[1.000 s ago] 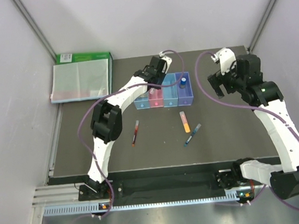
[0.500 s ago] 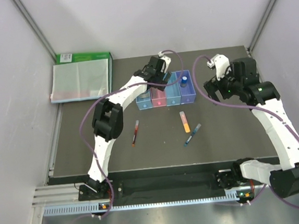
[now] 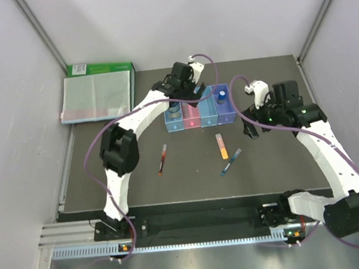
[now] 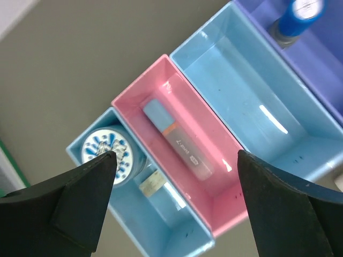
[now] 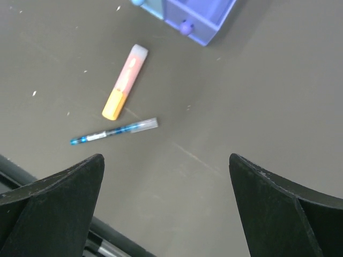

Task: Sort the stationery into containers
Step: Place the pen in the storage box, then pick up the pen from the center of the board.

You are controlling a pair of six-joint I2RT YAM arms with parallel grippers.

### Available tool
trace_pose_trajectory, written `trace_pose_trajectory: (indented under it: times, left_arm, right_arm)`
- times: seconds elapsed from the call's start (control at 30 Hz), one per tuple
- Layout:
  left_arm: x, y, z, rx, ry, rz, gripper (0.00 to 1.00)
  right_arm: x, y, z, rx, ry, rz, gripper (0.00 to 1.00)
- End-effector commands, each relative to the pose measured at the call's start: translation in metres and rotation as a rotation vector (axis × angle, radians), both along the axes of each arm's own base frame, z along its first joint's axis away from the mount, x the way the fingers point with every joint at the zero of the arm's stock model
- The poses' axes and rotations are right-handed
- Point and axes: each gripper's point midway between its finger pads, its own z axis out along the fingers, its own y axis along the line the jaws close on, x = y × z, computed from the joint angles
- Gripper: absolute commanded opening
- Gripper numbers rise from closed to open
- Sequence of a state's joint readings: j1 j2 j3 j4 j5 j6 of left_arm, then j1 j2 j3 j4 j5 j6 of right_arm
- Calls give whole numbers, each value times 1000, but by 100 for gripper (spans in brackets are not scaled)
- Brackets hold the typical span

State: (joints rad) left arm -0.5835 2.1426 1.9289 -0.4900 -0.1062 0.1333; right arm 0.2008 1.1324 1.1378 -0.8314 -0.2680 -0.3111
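Observation:
The containers [image 3: 207, 121] stand in a joined row at the table's far middle. My left gripper [image 3: 179, 94] hangs open above them, empty [image 4: 176, 158]. Under it, the left light-blue bin [image 4: 161, 225] holds the grey tape roll [image 4: 103, 154] and the beige eraser [image 4: 151, 182]. A light-blue marker [image 4: 177, 140] lies in the pink bin [image 4: 134, 94]. The blue-capped bottle [image 3: 222, 95] stands in the purple bin [image 4: 321, 69]. My right gripper [image 3: 252, 128] is open and empty [image 5: 166, 159] above the bare table, near the orange highlighter [image 5: 124, 82] and blue pen [image 5: 114, 131]. The dark red pen [image 3: 163, 159] lies further left.
The second light-blue bin [image 4: 252, 107] holds nothing. A clear folder [image 3: 96, 96] rests against a green box [image 3: 100, 68] at the back left, on the dark mat's corner [image 3: 190, 184]. Grey walls close in both sides.
My left gripper has opened over the bins and drawn back slightly; the marker now lies in the pink bin. My right arm has swung down and left, toward the highlighter and blue pen.

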Motion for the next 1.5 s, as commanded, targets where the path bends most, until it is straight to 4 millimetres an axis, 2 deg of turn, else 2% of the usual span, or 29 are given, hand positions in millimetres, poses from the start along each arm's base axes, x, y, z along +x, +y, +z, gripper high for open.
trace_pose_trajectory:
  times: [0.0, 0.03, 0.07, 0.1, 0.13, 0.17, 0.2, 0.23, 0.27, 0.3, 0.33, 0.37, 0.43, 0.47, 0.53, 0.57, 0.6, 0.77, 0.87, 1.0, 1.07, 1.13, 1.17, 1.23, 1.27, 1.33, 1.37, 1.47]
  left_arm:
    - [-21, 6, 104, -77, -195, -94, 99]
    - [-25, 9, 108, -65, -207, -103, 99]
    - [-31, 15, 104, -44, -199, -107, 99]
    - [-39, 22, 118, -29, -230, -124, 99]
    - [-44, 26, 121, -12, -240, -137, 99]
    - [-52, 32, 112, 13, -225, -154, 99]
    - [-60, 39, 128, 34, -274, -183, 99]
    - [-66, 44, 130, 52, -289, -202, 99]
    - [-75, 49, 114, 82, -269, -224, 99]
    - [-84, 54, 125, 106, -309, -265, 99]
    - [-89, 58, 120, 133, -308, -287, 99]
    - [-96, 66, 99, 174, -274, -299, 99]
    - [-104, 77, 89, 235, -273, -315, 99]
    - [-110, 84, 68, 272, -241, -327, 99]
    - [-113, 95, 65, 322, -264, -328, 99]
    - [-118, 99, 57, 340, -255, -331, 99]
    - [-120, 104, 62, 352, -274, -326, 99]
    - [-127, 114, 80, 358, -315, -306, 99]
    - [-131, 121, 98, 357, -359, -285, 99]
    - [-140, 131, 133, 326, -450, -241, 99]
    - [-148, 138, 145, 317, -491, -225, 99]
    - [-151, 144, 148, 321, -518, -208, 99]
    - [-154, 151, 157, 320, -548, -183, 99]
    - [-157, 155, 161, 320, -580, -173, 99]
    - [-161, 158, 171, 313, -616, -168, 99]
    - [-164, 158, 174, 307, -642, -176, 99]
    - [-164, 158, 180, 302, -666, -171, 99]
    - [-161, 158, 183, 305, -667, -162, 99]
  right_arm:
    - [-4, 16, -12, 85, 50, 9, 100]
    - [-4, 19, -15, 100, 61, 5, 100]
    - [-5, 20, -19, 103, 74, 4, 99]
    - [-6, 21, -26, 102, 92, 0, 99]
    - [-6, 22, -29, 104, 102, -4, 99]
    - [-6, 24, -31, 102, 107, -1, 98]
    - [-6, 25, -37, 81, 117, 1, 98]
    - [-5, 27, -40, 71, 118, 0, 97]
    - [-4, 28, -43, 62, 123, -2, 97]
    - [-3, 29, -50, 40, 139, -3, 97]
    - [0, 32, -53, 39, 144, -12, 97]
    - [1, 34, -56, 34, 151, -12, 96]
    - [6, 40, -64, 12, 169, -10, 96]
    - [8, 43, -66, 0, 170, -3, 96]
    - [13, 50, -74, -39, 180, 13, 96]
    - [14, 52, -77, -54, 181, 17, 95]
    - [16, 56, -84, -83, 193, 25, 95]
    - [26, 75, -96, -97, 216, 31, 91]
    - [26, 91, -104, -103, 234, 57, 90]
    - [25, 102, -123, -121, 271, 78, 89]
    - [23, 104, -131, -131, 288, 82, 87]
    - [21, 105, -139, -136, 316, 87, 85]
    - [20, 105, -142, -140, 324, 89, 83]
    - [20, 105, -149, -147, 343, 91, 80]
    - [18, 105, -151, -150, 351, 93, 77]
    - [15, 103, -157, -158, 373, 95, 74]
    - [14, 103, -159, -159, 380, 94, 69]
    - [7, 101, -166, -163, 408, 94, 64]
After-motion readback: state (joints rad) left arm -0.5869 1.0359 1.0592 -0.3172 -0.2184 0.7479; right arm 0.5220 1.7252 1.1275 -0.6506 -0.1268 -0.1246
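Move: The pink-and-orange pen lies on the table about 9 cm to the right hand's left, 1 cm ahead and some 20 cm below. The blue pen is about 5 cm left of the hand and 6 cm back, at table height; the storage box's middle is roughly 19 cm ahead and 18 cm left. From the left hand, over the box, the pink-and-orange pen lies about 18 cm back, 11 cm right and 15 cm below. Sinking about 17 cm while swinging some 9 cm left, the right hand comes down over the pink-and-orange pen, its last stretch nearly straight down; the wrist tips steeper and the fingers narrow to about two-thirds open. The empty left hand, still wide open, rises off the box, dips, then climbs again, withdrawing back and left and tilting its fingertips up. ##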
